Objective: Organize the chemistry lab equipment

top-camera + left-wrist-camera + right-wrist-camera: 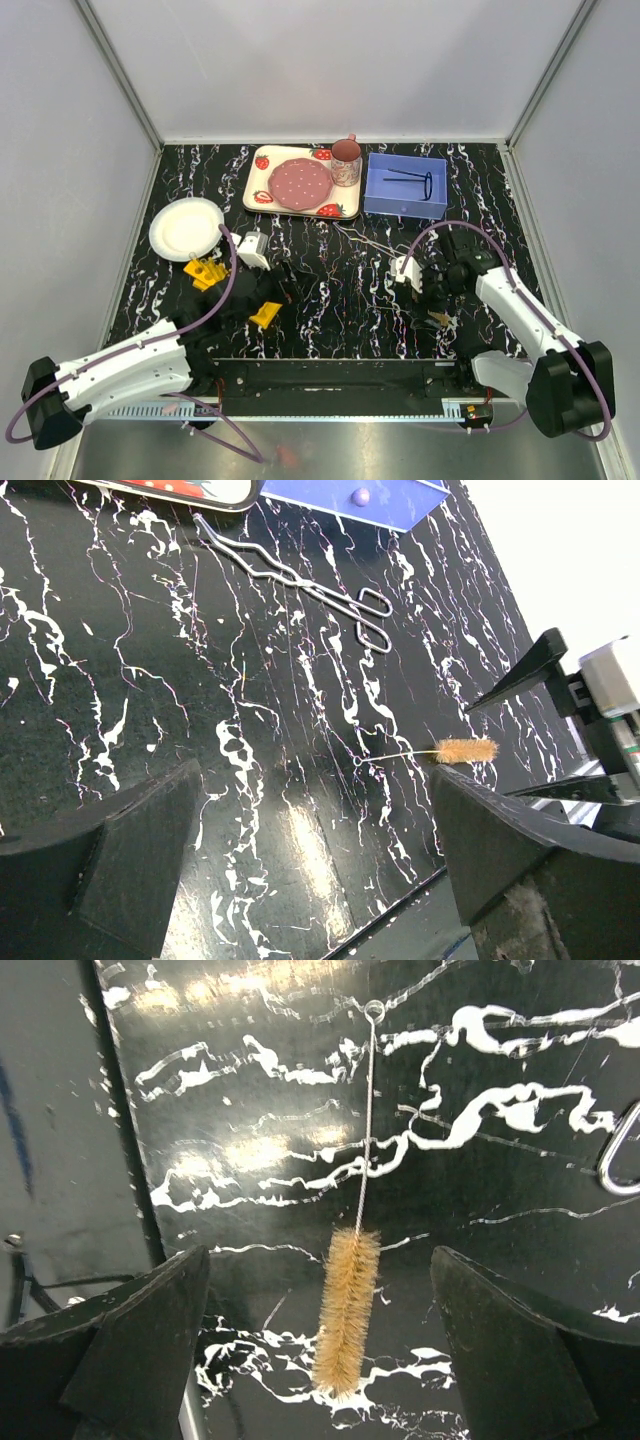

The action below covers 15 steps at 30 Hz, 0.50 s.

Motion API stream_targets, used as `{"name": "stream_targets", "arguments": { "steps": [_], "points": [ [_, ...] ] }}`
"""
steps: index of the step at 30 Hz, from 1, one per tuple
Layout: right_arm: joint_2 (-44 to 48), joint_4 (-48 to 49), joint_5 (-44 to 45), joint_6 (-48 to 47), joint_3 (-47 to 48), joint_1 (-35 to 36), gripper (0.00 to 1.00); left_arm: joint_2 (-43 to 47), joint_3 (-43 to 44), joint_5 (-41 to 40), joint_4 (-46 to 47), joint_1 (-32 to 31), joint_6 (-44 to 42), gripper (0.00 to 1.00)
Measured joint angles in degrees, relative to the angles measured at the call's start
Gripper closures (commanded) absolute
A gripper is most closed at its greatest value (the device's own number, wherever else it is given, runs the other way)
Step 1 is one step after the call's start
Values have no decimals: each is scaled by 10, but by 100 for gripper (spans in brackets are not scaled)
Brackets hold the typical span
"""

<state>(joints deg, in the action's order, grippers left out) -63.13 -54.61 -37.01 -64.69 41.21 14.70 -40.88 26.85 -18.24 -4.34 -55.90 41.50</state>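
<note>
The tan-bristled tube brush [347,1310] lies flat on the black marbled table [480,1050], its wire handle pointing away. My right gripper [320,1350] hovers over it, open, with one finger on each side of the bristles and not touching them. From above, the brush [440,320] sits near the front edge under the right gripper [433,305]. The thin wire tongs [300,580] lie on the table further back. My left gripper [315,850] is open with nothing in it. A yellow rack [205,270] stands by the white plate, and a second yellow piece [265,314] lies close to the left gripper [292,285].
A blue box [405,185] holding a dark wire item stands at the back right. Beside it is the strawberry-print tray [258,190] with a pink plate and cup. A round white plate [187,228] sits at the left. The table's front edge runs just in front of the brush.
</note>
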Motion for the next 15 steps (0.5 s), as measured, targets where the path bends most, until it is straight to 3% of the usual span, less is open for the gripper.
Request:
{"name": "stream_targets", "arguments": {
  "steps": [11, 15],
  "points": [
    [-38, 83, 92, -4, -61, 19, 23, -3, 0, 3, 2, 0, 5, 1],
    [-59, 103, 113, 2, -64, 30, 35, -5, 0, 3, 2, 0, 5, 1]
  ]
}}
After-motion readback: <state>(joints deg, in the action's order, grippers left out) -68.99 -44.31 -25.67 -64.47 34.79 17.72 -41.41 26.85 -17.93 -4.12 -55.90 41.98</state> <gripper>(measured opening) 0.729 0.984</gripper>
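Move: Almost under the right hand lies the brush head, bristles about 7 cm below, roughly 1 cm ahead and 1 cm to the right, its wire running off to the left. The metal tongs lie some 21 cm ahead of that hand and 15 cm to its left; the blue box is about 36 cm ahead and 6 cm to the left. From the left hand, the brush head is roughly 34 cm to the right, about level forward and 17 cm below. Sinking about 5.5 cm towards the brush head and easing some 2 cm to the right, the right hand slows as it nears the table. The fingers tip about 10 degrees steeper downward and narrow from wide open to roughly three quarters, the pads on either side of the bristles without a visible touch. ##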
